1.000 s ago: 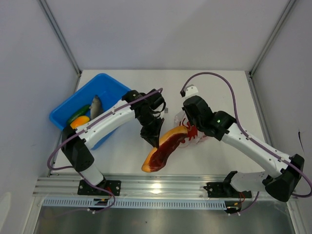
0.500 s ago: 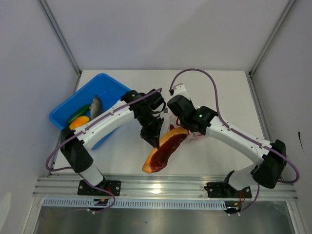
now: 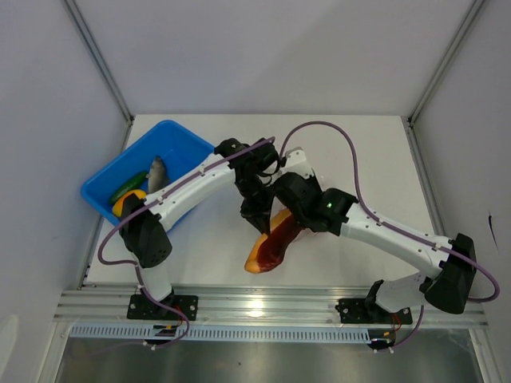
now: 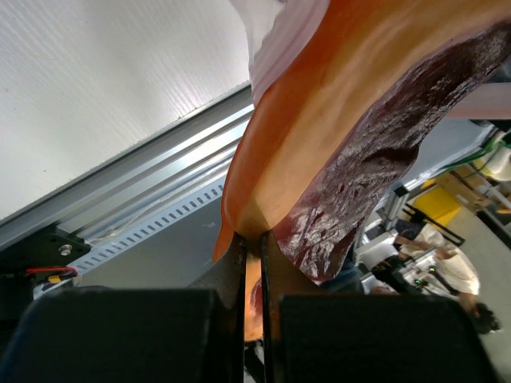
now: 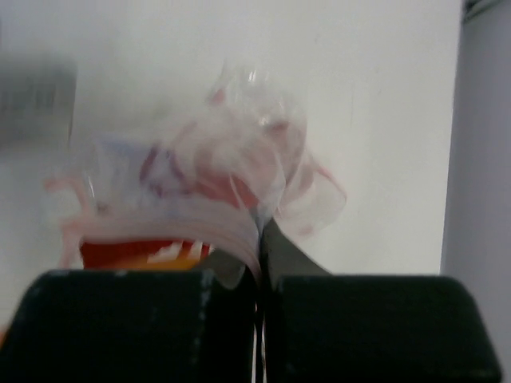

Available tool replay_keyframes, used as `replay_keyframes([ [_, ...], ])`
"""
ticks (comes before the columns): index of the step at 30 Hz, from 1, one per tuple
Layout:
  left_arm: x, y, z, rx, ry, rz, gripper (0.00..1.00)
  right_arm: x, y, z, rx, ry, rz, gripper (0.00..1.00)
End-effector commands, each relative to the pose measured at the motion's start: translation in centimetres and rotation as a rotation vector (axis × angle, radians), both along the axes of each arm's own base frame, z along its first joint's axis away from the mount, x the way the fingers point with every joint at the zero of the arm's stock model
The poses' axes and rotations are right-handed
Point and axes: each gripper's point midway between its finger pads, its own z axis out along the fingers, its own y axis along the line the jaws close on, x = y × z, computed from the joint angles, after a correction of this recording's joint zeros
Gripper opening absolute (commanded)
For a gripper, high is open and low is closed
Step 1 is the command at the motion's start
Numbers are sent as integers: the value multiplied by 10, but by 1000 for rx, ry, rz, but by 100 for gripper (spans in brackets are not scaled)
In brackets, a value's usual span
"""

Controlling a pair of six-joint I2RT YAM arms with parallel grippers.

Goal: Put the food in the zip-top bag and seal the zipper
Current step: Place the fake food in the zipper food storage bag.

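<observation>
A long piece of food [image 3: 270, 244], orange with a dark red face, hangs above the table. My left gripper [image 3: 259, 223] is shut on its long edge. In the left wrist view the piece [image 4: 343, 144] rises from between the fingers [image 4: 231, 267], and clear plastic [image 4: 279, 32] touches its far end. My right gripper [image 3: 310, 189] sits right beside the left one. It is shut on an edge of the zip-top bag [image 5: 200, 175], which bunches up crinkled with red and orange showing inside. The zipper cannot be made out. In the top view the bag is hidden under the right arm.
A blue bin [image 3: 180, 148] stands at the back left. It holds a grey fish [image 3: 157, 171], a green vegetable [image 3: 128, 190] and an orange piece [image 3: 126, 204]. The aluminium rail [image 3: 263, 307] runs along the near table edge. Both arms cross the table's middle.
My right arm has swung left with the bag until its gripper meets the left one. The left gripper has shifted slightly right with the orange and red piece.
</observation>
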Motion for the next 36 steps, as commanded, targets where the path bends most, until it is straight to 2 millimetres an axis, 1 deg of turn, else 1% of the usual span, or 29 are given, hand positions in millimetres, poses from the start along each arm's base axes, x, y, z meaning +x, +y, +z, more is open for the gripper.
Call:
replay_keyframes([
  [1,25,-21,18,-133,6,74,1,-22,15,4,-3,-27,73,0],
  [2,31,-27,23,-170,-1,86,1,-25,17,0,-8,-21,77,0],
  [3,32,-32,25,-188,8,94,1,-27,19,-4,-6,-13,77,0],
  [5,31,-43,29,-222,39,108,1,-30,25,-7,-2,-7,90,0],
  [7,28,-51,30,-240,69,120,1,-34,36,-11,9,13,110,0],
  [8,25,-54,29,-242,85,117,1,-34,43,-7,29,16,118,0],
  [9,25,-58,29,-255,87,115,0,-36,47,-9,42,26,124,0],
  [10,24,-59,30,-255,96,120,1,-36,53,-12,47,42,134,0],
  [11,24,-60,27,-248,100,120,1,-35,59,-6,67,40,138,0],
  [13,25,-58,22,-228,91,131,0,-36,66,-7,80,63,151,0],
  [14,26,-57,21,-225,90,133,1,-36,69,-2,96,66,160,0],
  [15,27,-57,20,-226,89,136,1,-37,71,-1,108,71,163,0],
  [16,29,-57,14,-218,97,148,0,-36,72,1,126,78,160,0],
  [17,29,-58,13,-225,105,150,1,-37,75,3,151,91,172,0],
  [20,36,-59,9,-238,110,179,2,-35,73,7,210,116,162,0],
  [21,38,-59,9,-240,107,187,7,-34,72,7,221,122,157,0],
  [22,42,-57,9,-240,101,198,16,-33,70,7,228,127,151,0],
  [23,44,-54,10,-232,92,207,41,-30,66,7,245,133,133,0],
  [24,49,-49,9,-213,55,220,50,-31,65,9,262,142,137,0],
  [26,50,-39,15,-192,-1,220,67,-29,61,8,277,153,128,0],
  [27,55,-33,15,-170,-42,227,79,-27,57,10,285,152,117,0],
  [28,53,-28,19,-169,-66,217,81,-26,55,9,284,153,112,0],
  [29,51,-23,18,-150,-76,217,83,-26,53,9,283,154,107,0],
  [31,49,-16,15,-136,-98,222,84,-23,47,11,293,153,85,0],
  [32,47,-12,22,-149,-121,223,84,-22,44,11,294,153,80,0],
  [33,43,-7,15,-129,-116,226,84,-20,40,10,298,156,63,0],
  [34,41,-4,20,-140,-138,227,84,-20,38,10,304,160,61,0],
  [35,40,-2,21,-144,-150,226,84,-19,37,10,304,159,58,0],
  [36,37,3,16,-134,-153,229,84,-19,34,11,306,157,52,0],
])
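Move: The hot dog is already gripped by the left hand and partly inside the bag's mouth; its middle lies about 5 cm to that hand's right at nearly its height, and the mouth's middle some 8 cm right and 4 cm ahead. From the right hand, shut on the bag's lip, the hot dog's middle is roughly 6 cm back, 5 cm left and 3 cm lower; the food already bagged hangs about 14 cm below and 4 cm to its right. The hot dog is fed deeper into the bag: the left hand pushes it forward and right, about 4 cm to the right in all, while the right hand, keeping its pinch on the lip, draws the mouth back and left over it by some 5 cm and then tips its fingers slightly down. The left fingers then open wide and let go, reaching a little farther forward before backing off left. ##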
